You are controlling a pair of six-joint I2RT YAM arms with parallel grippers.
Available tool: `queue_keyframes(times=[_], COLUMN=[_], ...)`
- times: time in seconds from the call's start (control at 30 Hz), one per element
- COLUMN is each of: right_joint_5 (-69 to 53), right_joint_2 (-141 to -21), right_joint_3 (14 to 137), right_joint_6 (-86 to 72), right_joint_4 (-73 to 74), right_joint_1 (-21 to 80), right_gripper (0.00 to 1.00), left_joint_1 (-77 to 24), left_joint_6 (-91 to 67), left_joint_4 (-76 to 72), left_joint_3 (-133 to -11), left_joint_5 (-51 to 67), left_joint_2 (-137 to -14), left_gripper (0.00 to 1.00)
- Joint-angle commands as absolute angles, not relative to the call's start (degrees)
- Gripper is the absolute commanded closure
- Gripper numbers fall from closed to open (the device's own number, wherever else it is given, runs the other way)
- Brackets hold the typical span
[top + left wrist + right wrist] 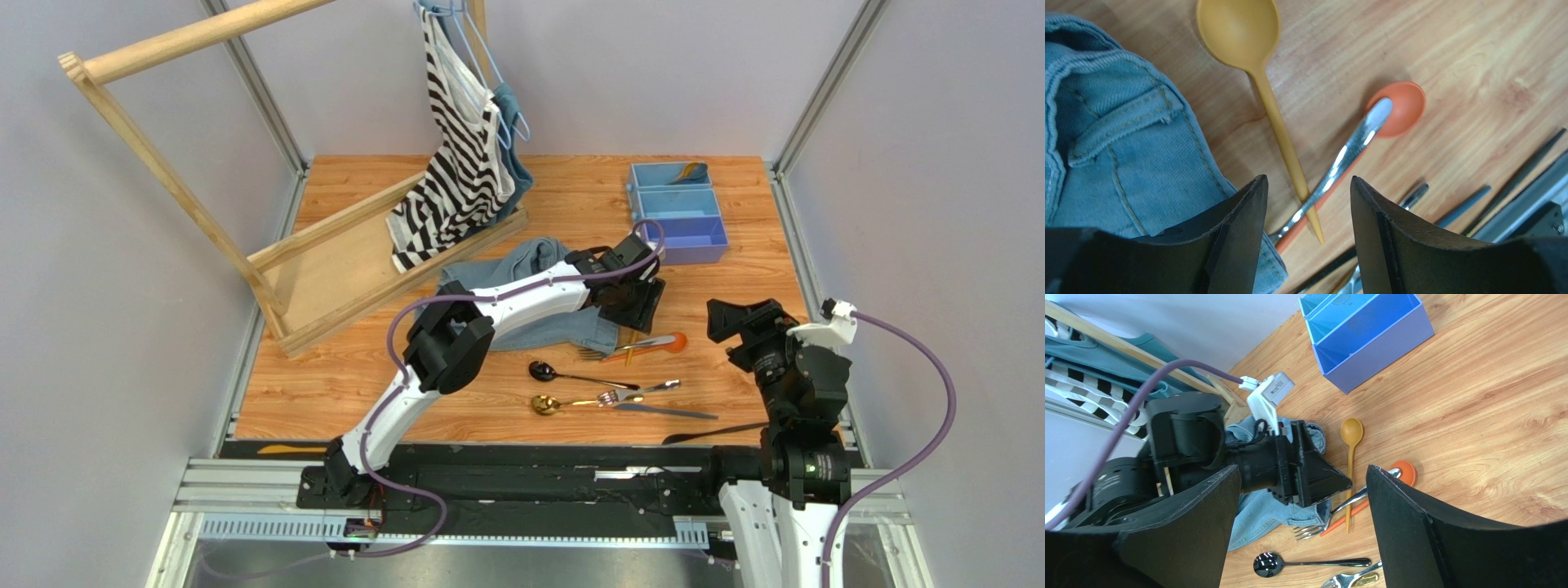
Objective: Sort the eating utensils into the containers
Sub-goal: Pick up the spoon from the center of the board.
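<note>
The light blue three-compartment tray (677, 211) stands at the back right with a brownish utensil (689, 173) in its far compartment. My left gripper (635, 304) hangs open over a small pile. In the left wrist view its jaws (1308, 190) straddle the handle tip of a yellow spoon (1238, 27) and a silver fork (1346, 156) that lies across an orange spoon (1404, 107). Nearer me lie a black spoon (540, 369), a gold spoon (546, 404), another fork (638, 392) and dark knives (669, 413). My right gripper (736, 321) is open and holds nothing.
Crumpled blue jeans (528, 276) lie under the left arm, their hem touching the pile (1118, 135). A wooden clothes rack (184, 184) with a striped top (460, 159) fills the back left. A yellow piece (288, 450) lies at the table's near left edge.
</note>
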State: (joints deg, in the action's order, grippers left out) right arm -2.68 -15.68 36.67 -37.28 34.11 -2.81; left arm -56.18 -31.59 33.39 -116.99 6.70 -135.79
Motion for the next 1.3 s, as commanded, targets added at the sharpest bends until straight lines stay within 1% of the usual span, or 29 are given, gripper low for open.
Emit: queue_keyframes(times=[0.0, 0.07, 0.13, 0.2, 0.27, 0.33, 0.43, 0.47, 0.6, 0.77, 1.07, 1.27], right_joint_5=[-3.60, -3.69, -3.69, -3.34, -3.43, -3.69, -4.04, -4.22, -4.57, -5.10, -6.24, -7.29], right_joint_2=[-15.03, -15.03, -14.85, -14.59, -14.50, -14.59, -14.76, -14.68, -14.68, -14.59, -14.33, -14.24], right_joint_3=[39.99, 40.34, 40.34, 40.25, 40.17, 39.99, 39.73, 39.73, 40.08, 40.34, 40.61, 40.87], right_joint_6=[-36.39, -36.21, -35.86, -35.51, -35.68, -36.12, -36.30, -36.21, -36.12, -36.21, -36.65, -36.91], right_joint_4=[34.98, 35.24, 35.16, 35.33, 35.42, 35.25, 34.98, 35.07, 35.16, 35.42, 35.60, 35.51], right_joint_1=[-2.99, -2.99, -2.99, -3.08, -2.99, -2.99, -2.99, -2.99, -2.99, -2.99, -2.99, -2.99], right_gripper=[0.21, 0.21, 0.21, 0.21, 0.21, 0.21, 0.21, 0.21, 0.22, 0.22, 0.22, 0.21], left_joint_1=[-56.25, -56.25, -56.16, -56.25, -56.25, -56.25, -56.86, -57.04, -57.39, -57.39, -56.87, -56.08], left_joint_6=[-32.78, -32.87, -33.22, -33.13, -32.96, -32.87, -32.26, -32.08, -31.73, -31.38, -32.61, -31.03], left_joint_4=[34.98, 33.94, 33.40, 33.49, 33.75, 34.01, 34.71, 35.50, 37.53, 34.64, 22.51, 21.18], left_joint_3=[-121.81, -122.25, -122.08, -122.34, -122.43, -122.61, -123.92, -125.23, -127.88, -125.08, -112.08, -109.78], left_joint_5=[4.48, 4.66, 3.34, 2.38, 2.20, 2.11, 1.23, 1.06, 1.76, 2.46, 2.73, 0.53], left_joint_2=[-138.51, -139.74, -140.36, -140.80, -141.33, -141.94, -142.38, -142.64, -144.67, -142.30, -127.45, -120.68], left_gripper=[0.40, 0.44, 0.50, 0.52, 0.57, 0.64, 0.81, 0.83, 1.00, 1.00, 1.00, 1.00])
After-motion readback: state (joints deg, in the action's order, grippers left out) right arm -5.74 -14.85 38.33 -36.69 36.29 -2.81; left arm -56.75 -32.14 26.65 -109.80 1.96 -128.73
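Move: From the left hand, the yellow spoon's handle middle lies just below: about 2 cm ahead, 1 cm right, 3 cm down, with its bowl pointing forward. The silver fork crosses the handle about 2 cm back of the hand, and the orange spoon's middle is 2 cm back and 3 cm right. The denim jacket centres some 20 cm left and 6 cm ahead. From the right hand, the yellow spoon is roughly 16 cm left, 10 cm ahead and 21 cm below. Lower the open left gripper about 3 cm while edging forward, so its fingers straddle the yellow spoon's handle just ahead of the fork, and close them fully to pinch the handle near its middle. Let the hand slip about a centimetre right as the fingers shut, bring it back left, then lift by some 6 cm with the spoon held. ##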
